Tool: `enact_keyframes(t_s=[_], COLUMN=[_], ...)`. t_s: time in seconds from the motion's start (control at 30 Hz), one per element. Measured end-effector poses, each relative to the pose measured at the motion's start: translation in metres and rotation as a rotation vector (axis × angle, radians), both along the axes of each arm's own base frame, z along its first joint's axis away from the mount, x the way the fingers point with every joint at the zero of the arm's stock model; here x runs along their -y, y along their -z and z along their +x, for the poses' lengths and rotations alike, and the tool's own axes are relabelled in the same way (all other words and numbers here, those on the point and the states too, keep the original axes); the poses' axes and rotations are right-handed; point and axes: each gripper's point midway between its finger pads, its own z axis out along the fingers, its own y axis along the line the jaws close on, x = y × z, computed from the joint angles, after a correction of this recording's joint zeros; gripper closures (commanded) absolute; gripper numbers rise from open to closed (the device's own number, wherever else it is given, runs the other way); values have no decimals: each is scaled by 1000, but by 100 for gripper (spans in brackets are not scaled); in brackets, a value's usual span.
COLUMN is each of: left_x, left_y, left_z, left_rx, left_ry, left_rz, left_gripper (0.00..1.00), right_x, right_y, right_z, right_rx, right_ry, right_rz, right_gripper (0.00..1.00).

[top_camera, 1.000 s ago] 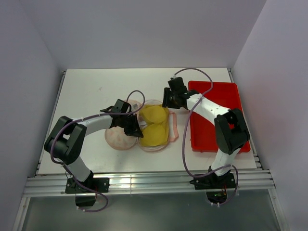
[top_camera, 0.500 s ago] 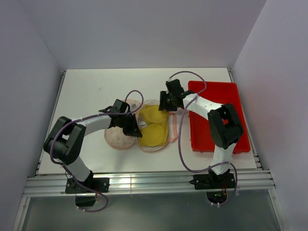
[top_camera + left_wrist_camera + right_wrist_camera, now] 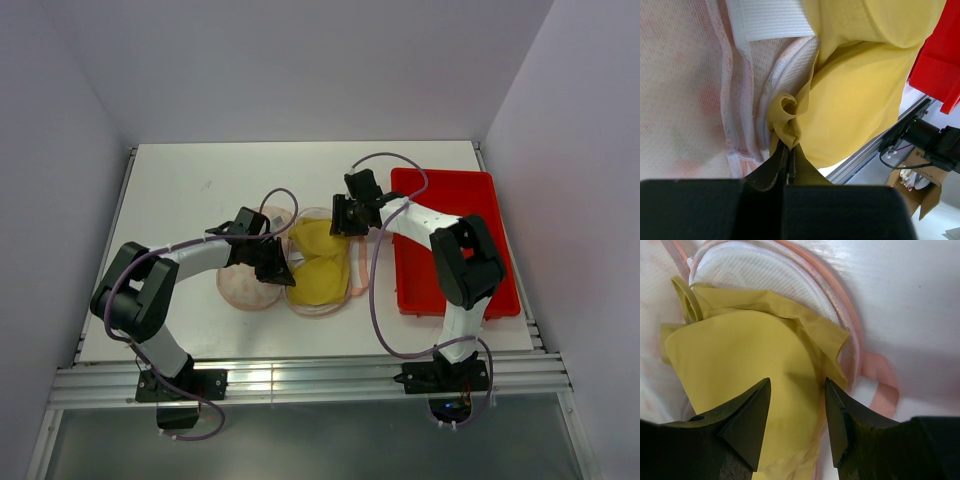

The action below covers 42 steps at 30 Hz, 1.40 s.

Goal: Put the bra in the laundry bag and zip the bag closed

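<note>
The mustard-yellow bra (image 3: 318, 258) lies in the open right half of the pale pink laundry bag (image 3: 248, 288), which is spread flat mid-table. My left gripper (image 3: 284, 274) is at the bra's left edge, shut on a bunched fold of yellow fabric (image 3: 790, 117) right at its tips (image 3: 789, 146), beside the bag's white mesh (image 3: 685, 75). My right gripper (image 3: 336, 222) hovers over the bra's far cup (image 3: 740, 360), open, its tips (image 3: 796, 385) straddling yellow fabric near the bag's mesh rim (image 3: 755, 270). I cannot tell whether they touch it.
A red plastic tray (image 3: 490, 200) stands right of the bag, under the right arm, and its corner (image 3: 940, 55) shows in the left wrist view. A pink loop (image 3: 880, 385) of the bag lies on the white table. Walls enclose three sides.
My right gripper has shifted slightly left and nearer over the bra's far cup, and its elbow has swung inward. The left gripper holds the same fold in place.
</note>
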Motion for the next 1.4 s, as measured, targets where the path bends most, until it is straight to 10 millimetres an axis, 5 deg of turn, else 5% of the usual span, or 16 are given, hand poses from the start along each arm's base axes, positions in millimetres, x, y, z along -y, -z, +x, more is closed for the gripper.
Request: enact_keyframes(t_s=[0.6,0.8,1.0,1.4], left_x=[0,0,-1,-3], left_y=[2,2,3,8], left_z=[-1,0,-1,-4], left_rx=[3,7,4,-7], left_ry=[-1,0,-1,-9], left_rz=[-2,-5,-3,6], left_gripper=[100,100,100,100], right_x=[5,0,-8,-10], right_y=[10,10,7,10], right_z=[1,-1,-2,-3], right_rx=[-11,-20,-23,-28], right_ry=[17,-1,-17,73], right_rz=[-38,-17,16,73], right_gripper=[49,64,98,100])
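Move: The right hand, fingers about half open, hovers at the outer right edge of the bra's far cup: that edge is roughly level fore and aft, 1 cm left and 1 cm below. The near cup's middle lies about 11 cm back and 4 cm left, the peach handle some 8 cm back and 5 cm right. From the left hand, still pinching the bra's inner end, the same edge is about 11 cm ahead and 11 cm right. Swinging about 1 cm right and then sinking some 1 cm, the right hand sets its fingertips at the far cup's right edge, then shifts about 2 cm left as the fingers shut fully and pinch the yellow fabric. The left hand keeps its pinch on the bra's inner end almost in place, sinking slightly. ##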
